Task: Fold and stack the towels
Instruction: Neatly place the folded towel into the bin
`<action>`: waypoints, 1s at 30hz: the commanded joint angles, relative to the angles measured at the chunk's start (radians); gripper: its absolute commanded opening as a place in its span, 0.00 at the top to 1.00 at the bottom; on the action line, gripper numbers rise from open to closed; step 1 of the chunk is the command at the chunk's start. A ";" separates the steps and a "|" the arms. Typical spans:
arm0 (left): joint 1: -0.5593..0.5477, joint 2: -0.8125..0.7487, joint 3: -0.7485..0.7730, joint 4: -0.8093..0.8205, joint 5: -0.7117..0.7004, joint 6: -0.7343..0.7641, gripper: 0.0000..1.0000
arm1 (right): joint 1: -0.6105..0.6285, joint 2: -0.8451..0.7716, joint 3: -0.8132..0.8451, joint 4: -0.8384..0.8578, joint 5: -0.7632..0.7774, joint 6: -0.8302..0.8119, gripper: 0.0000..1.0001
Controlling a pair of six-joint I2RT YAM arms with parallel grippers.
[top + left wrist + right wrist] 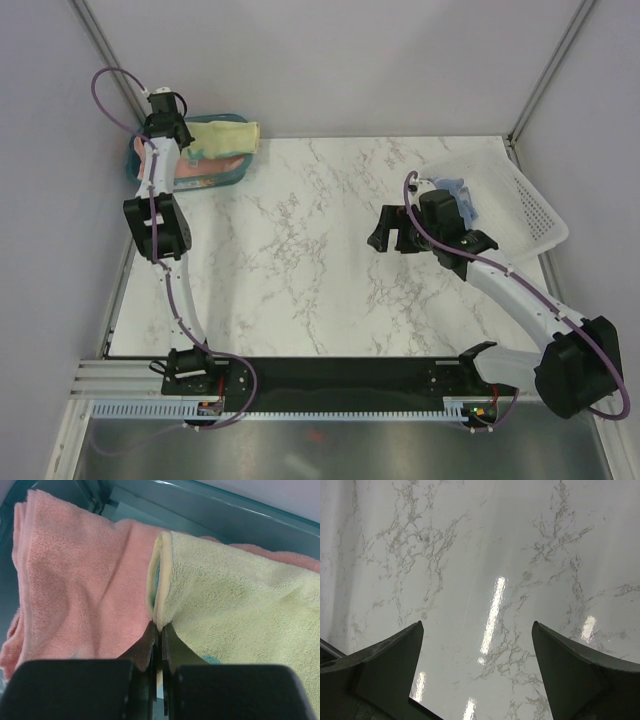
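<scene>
A pale yellow towel [228,135] lies over a salmon-pink towel [207,168] inside the teal bin at the table's far left corner. In the left wrist view my left gripper [160,626] is shut on the folded hem of the yellow towel [240,595], with the pink towel [75,580] spread to its left. From above, the left gripper [178,135] sits at the bin's left end. A light blue towel [456,189] lies in the white basket, partly hidden behind my right arm. My right gripper [392,232] hovers open over bare marble, with nothing between its fingers [395,665].
The teal bin [238,172] stands against the back left wall; its rim [225,505] shows behind the towels. The white perforated basket [530,215] rests at the table's right edge. Grey walls enclose the marble table [300,260] on three sides.
</scene>
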 commanded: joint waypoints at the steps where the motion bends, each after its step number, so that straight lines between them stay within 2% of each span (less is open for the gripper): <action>1: 0.034 0.020 -0.004 0.058 -0.022 0.048 0.98 | 0.002 0.010 0.040 0.038 0.003 -0.013 0.02; 16: 0.087 0.060 -0.042 0.059 -0.028 0.108 0.98 | 0.002 0.054 0.067 0.044 -0.006 -0.009 0.02; 22: 0.097 0.079 -0.039 0.084 0.008 0.145 0.95 | 0.002 0.071 0.066 0.055 -0.002 -0.007 0.02; 23: 0.097 0.076 -0.039 0.088 0.024 0.148 0.98 | 0.002 0.074 0.064 0.056 0.000 -0.007 0.02; 26: 0.097 0.067 -0.031 0.104 0.029 0.146 0.97 | 0.002 0.079 0.055 0.067 0.003 -0.001 0.02; 30: 0.095 0.055 -0.028 0.117 0.047 0.137 0.43 | 0.002 0.079 0.046 0.078 0.001 0.010 0.02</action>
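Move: The left hand holds the folded yellow towel by its left edge, the towel's middle some 10 cm to its right and slightly lower. The pink towel in the teal bin, the place it goes, has its middle about straight below, 8 cm down. The bin's right rim stands roughly 18 cm to the right, about level fore and aft. From the right hand the pink towel lies about 50 cm left and 30 cm ahead. The left hand draws the towel some 6 cm left, lowering it about as far onto the pink towel, then opens. ##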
